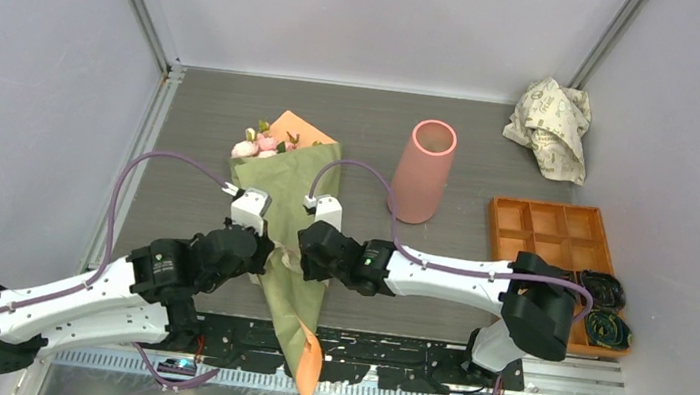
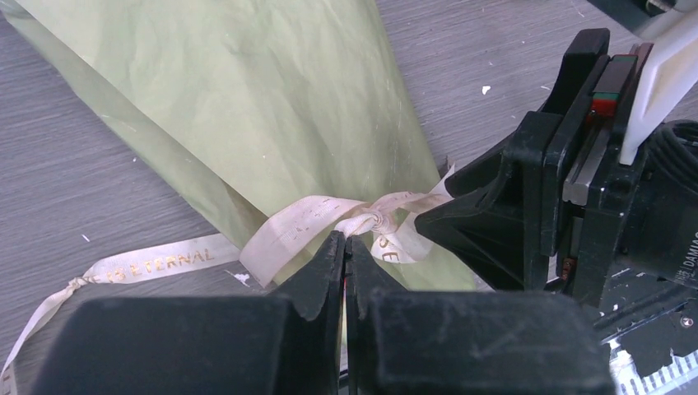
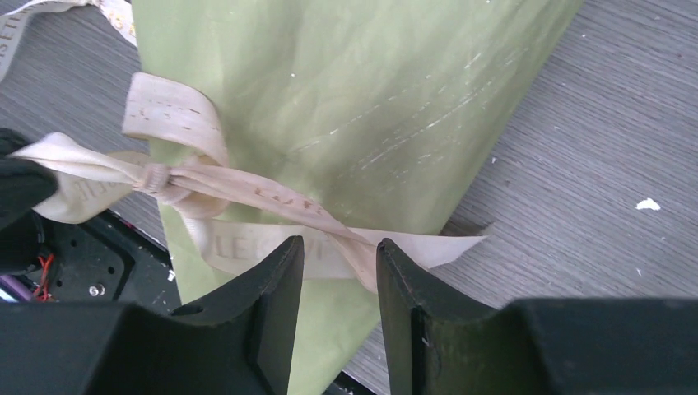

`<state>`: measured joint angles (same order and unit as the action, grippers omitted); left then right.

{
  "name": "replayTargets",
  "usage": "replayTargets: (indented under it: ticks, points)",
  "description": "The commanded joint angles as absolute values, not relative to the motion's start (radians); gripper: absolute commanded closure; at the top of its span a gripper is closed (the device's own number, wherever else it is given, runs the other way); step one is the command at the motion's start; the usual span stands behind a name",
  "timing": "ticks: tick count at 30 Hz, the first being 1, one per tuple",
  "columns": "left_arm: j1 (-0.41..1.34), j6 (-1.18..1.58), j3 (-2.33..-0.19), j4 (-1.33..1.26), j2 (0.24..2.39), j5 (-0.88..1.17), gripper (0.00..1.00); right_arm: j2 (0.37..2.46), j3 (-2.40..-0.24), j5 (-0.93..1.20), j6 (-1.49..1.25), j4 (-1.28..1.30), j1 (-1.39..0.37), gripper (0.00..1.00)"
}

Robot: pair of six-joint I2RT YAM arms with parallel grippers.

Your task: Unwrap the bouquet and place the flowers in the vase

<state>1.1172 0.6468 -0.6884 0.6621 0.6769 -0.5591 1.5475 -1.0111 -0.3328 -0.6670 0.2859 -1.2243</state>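
The bouquet [image 1: 296,213] lies on the table, an olive-green paper cone with an orange lining. Its pink flowers [image 1: 261,142] show at the far, wide end. A beige ribbon [image 3: 247,191] is tied around the cone, with the knot [image 2: 372,220] on its side. My left gripper [image 2: 346,237] is shut, its tips pinching the bunched ribbon at the knot. My right gripper [image 3: 339,243] is open on the cone's other side, and a ribbon tail [image 3: 428,245] crosses between its jaws untouched. The pink vase [image 1: 423,171] stands upright to the right, behind the right arm.
Crumpled cream printed paper [image 1: 549,124] sits in the far right corner. An orange compartment tray [image 1: 551,234] lies at the right, with dark coiled items [image 1: 606,310] in it. A loose ribbon tail [image 2: 148,262] trails over the table. The black mounting rail [image 1: 387,353] runs along the near edge.
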Motion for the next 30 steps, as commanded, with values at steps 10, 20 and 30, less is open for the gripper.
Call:
replayTargets:
  ticks: [10,20,30]
  points:
    - [1.118,0.655,-0.698,0.585,0.671,-0.558,0.98,1.655,-1.088,-0.336,-0.600,0.150,-1.229,0.57]
    - [1.120,0.675,-0.669,0.592,0.639,-0.568,0.97,1.688,-1.127,-0.421,-0.585,0.151,-1.229,0.87]
    - [1.119,0.770,-0.747,0.762,0.630,-0.758,0.99,1.570,-1.053,-0.683,-0.781,0.357,-1.229,0.99]
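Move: The right hand's open fingers go for the loose ribbon strand, about 3 cm to its left, 2 cm ahead and 2 cm below. The knot sits roughly 6 cm left and 2 cm ahead; the flowers lie some 17 cm ahead and 7 cm left, the vase about 11 cm ahead and 18 cm right. From the left hand, already shut on the ribbon by the knot, the strand is about 5 cm right and 1 cm ahead. The right hand goes some 3 cm left and down, pinches the ribbon strand, then draws forward and right. ##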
